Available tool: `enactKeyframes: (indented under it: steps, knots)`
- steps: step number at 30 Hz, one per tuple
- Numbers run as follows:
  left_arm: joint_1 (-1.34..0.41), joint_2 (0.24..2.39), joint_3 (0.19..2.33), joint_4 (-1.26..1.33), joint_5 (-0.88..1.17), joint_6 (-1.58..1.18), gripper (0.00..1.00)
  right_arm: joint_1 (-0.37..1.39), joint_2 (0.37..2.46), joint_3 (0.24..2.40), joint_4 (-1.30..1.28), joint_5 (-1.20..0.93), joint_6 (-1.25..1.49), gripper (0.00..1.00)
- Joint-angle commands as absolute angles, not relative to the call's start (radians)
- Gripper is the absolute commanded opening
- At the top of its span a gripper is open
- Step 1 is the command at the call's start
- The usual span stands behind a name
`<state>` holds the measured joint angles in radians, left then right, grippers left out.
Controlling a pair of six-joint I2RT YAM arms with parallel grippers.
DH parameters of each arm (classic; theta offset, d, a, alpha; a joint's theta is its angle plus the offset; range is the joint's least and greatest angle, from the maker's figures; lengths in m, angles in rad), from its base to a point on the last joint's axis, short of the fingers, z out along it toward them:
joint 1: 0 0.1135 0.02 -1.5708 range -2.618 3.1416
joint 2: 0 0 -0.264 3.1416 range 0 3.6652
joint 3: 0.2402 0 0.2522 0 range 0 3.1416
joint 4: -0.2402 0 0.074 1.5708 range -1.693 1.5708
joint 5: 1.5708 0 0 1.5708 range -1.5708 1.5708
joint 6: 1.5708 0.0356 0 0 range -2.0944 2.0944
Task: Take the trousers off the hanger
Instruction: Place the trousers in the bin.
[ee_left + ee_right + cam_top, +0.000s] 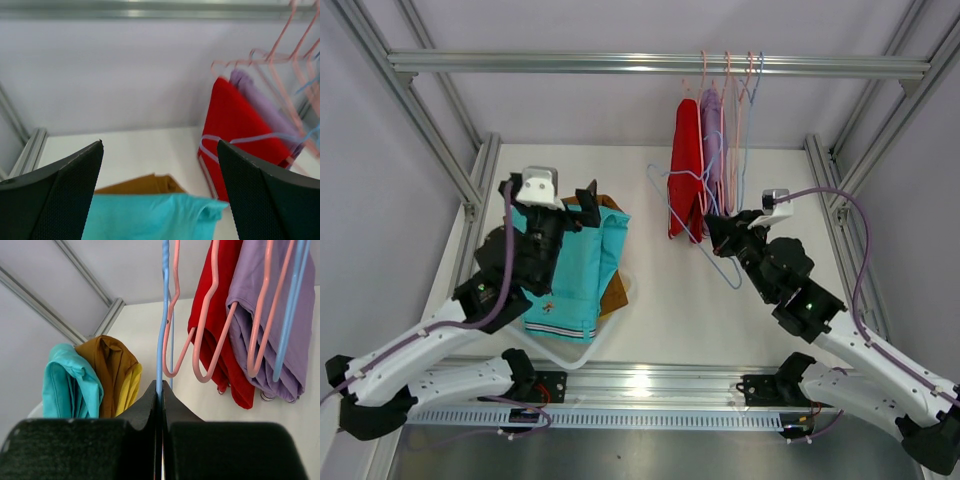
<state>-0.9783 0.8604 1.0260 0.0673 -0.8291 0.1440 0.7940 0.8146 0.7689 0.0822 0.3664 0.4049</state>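
Note:
Teal trousers [575,270] lie on top of a pile with brown trousers [615,290] under them. My left gripper [550,190] hovers high above the pile, open and holding nothing. In the left wrist view its fingers [75,190] stand wide apart over the teal cloth [150,217]. Red trousers [686,170] and lilac trousers [711,130] hang on hangers from the rail [620,63]. My right gripper [715,225] is shut on a shoulder wire of an empty blue hanger [165,315]. The right wrist view shows yellow trousers [131,387] beside the brown ones [110,370].
The pile rests in a white tray [570,350] at the left front of the table. Pink and blue wire hangers [215,300] crowd together on the rail. Aluminium frame posts [470,190] stand at both sides.

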Motion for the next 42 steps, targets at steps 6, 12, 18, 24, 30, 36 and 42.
enactKeyframes:
  steps: [6, 12, 18, 24, 30, 36, 42]
  knots:
    - [-0.971, 0.891, 1.295, -0.083, -0.755, 0.217, 1.00, 0.795, 0.749, 0.876, 0.003, 0.347, 0.373, 0.00]
    - [-0.966, 0.718, 1.016, -0.081, -0.739, 0.066, 0.99, 0.804, 0.721, 0.920, -0.098, 0.316, 0.345, 0.00]
    - [-0.924, 0.803, 0.982, -0.181, -0.707, 0.064, 1.00, 0.824, 0.703, 1.034, -0.302, 0.264, 0.233, 0.00]
    - [-0.815, 0.724, 0.856, -0.158, -0.574, -0.073, 0.99, 0.827, 0.631, 1.209, -0.455, 0.261, 0.175, 0.00]
    - [-0.807, 0.649, 0.810, -0.132, -0.643, -0.054, 0.99, 0.825, 0.594, 1.377, -0.564, 0.389, 0.092, 0.00]
    - [-0.807, 0.629, 0.785, -0.107, -0.657, -0.049, 1.00, 0.824, 0.557, 1.469, -0.633, 0.527, 0.051, 0.00]
    - [-0.808, 0.634, 0.788, -0.120, -0.630, -0.069, 0.99, 0.824, 0.526, 1.459, -0.698, 0.650, 0.023, 0.00]
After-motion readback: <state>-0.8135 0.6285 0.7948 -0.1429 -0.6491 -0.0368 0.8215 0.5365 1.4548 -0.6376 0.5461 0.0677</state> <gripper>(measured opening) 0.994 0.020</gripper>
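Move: The teal trousers already lie on the pile, some 35 cm below my open left hand, about 3 cm back and 2 cm to its left; the bin's middle is roughly 5 cm back and 9 cm left, 38 cm down. From my right hand, which holds the blue hanger, the rail's free stretch is about 22 cm ahead, 20 cm right and 12 cm up. The red trousers hang some 13 cm ahead and 1 cm left of it, the empty hangers 14 cm ahead and 9 cm right. I keep the emptied blue hanger pinched in my right hand, ease it back and up, then sweep it faster up, right and back, away from the hanging trousers, about 18 cm up in all, the fingers tipping up some 15 degrees and swinging right late on. My left hand, open throughout, bobs up about 8 cm, then sinks to settle some 8 cm below its start and 4 cm left, above the teal trousers. ##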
